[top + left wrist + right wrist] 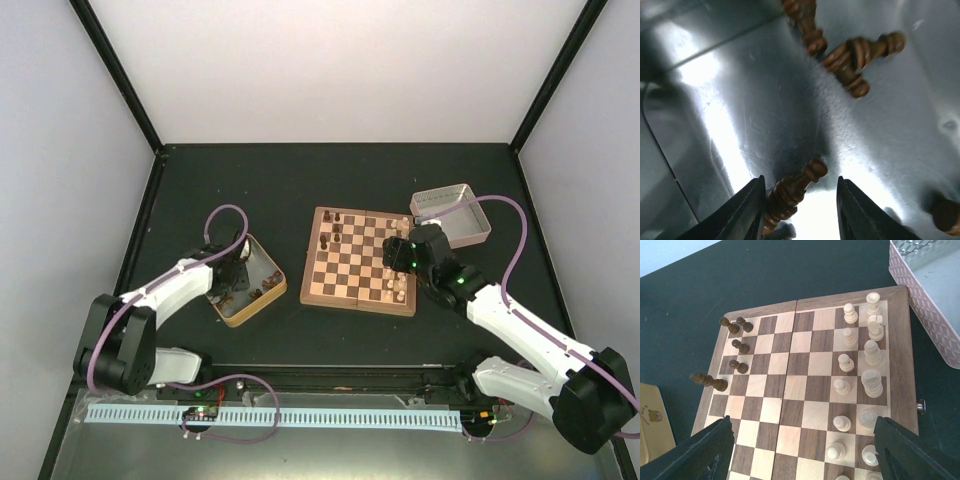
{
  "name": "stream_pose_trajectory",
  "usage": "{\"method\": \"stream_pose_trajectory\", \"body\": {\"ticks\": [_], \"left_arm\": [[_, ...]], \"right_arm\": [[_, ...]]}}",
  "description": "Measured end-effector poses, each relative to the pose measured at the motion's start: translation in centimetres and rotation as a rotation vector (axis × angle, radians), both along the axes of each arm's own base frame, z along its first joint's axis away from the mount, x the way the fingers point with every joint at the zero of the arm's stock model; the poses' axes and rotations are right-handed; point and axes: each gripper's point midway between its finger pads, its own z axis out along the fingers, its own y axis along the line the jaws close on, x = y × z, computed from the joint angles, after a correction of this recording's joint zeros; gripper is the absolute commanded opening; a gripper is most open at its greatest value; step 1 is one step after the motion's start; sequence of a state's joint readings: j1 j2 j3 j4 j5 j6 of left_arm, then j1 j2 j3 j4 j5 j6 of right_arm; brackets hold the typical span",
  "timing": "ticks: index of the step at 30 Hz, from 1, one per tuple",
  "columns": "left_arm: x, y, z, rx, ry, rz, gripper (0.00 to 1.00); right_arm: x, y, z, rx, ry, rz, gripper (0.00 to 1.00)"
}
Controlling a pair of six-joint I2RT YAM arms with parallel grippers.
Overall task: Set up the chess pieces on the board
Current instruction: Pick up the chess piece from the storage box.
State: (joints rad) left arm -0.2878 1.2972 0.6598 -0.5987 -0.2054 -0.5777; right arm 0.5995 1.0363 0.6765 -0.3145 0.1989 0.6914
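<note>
The board lies mid-table. A few dark chess pieces stand along its left side, also seen in the right wrist view. My left gripper is down inside the gold tin. In the left wrist view its jaws stand apart around a dark piece that lies against the left finger, with a wide gap to the right finger. More dark pieces lie on the tin's floor. My right gripper hovers open over the board with nothing between its fingers.
Pale cream pieces fill the board's right two columns. A pale pink tin sits just right of the board, seen also in the right wrist view. Black frame posts stand at the table's back corners.
</note>
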Motion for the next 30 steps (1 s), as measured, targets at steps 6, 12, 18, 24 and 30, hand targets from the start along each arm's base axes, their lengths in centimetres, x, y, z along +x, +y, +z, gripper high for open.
{"method": "stream_pose_trajectory", "body": {"ticks": [6,12,18,24,30], "left_arm": [[-1.4,0.4,-2.2,0.020,0.081,0.000,0.37],[-1.1,0.4,-2.4,0.022,0.078,0.004,0.18],[-0.7,0.1,-2.4,0.015,0.071,0.001,0.10],[-0.4,0.0,-2.1,0.007,0.062,-0.002,0.07],[1.1,-1.2,1.5,-0.074,-0.082,-0.033,0.08]], "right_arm": [[0.0,0.0,0.0,0.006,0.003,-0.003,0.76],[0.0,0.2,0.0,0.012,0.005,0.000,0.75],[-0.1,0.3,0.0,0.019,0.009,0.004,0.74],[-0.1,0.3,0.0,0.023,0.011,0.006,0.74],[-0.2,1.4,0.2,0.051,0.010,0.053,0.73]]}}
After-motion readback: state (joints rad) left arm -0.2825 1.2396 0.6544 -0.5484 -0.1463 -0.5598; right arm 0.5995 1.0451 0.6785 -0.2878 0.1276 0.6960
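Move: The dark chess piece to be gripped lies in the storage box almost under the left hand, about 1 cm back, 1 cm to the left and 3 cm below. A crossed pair of pieces lies some 6 cm ahead of the hand and 1 cm right. Another cluster lies roughly 8 cm to its right, level with it. For the idle right hand the piece is about 39 cm left, 6 cm back and 15 cm below. Down and slightly back, the left hand sinks about 2.5 cm onto the lying piece in the box, its half-open fingers narrowing a little. Staying low, it closes them and pinches the piece, then rises with it about 4 cm, drifting forward and a little right as the fingertips swing some 10 degrees outward. ##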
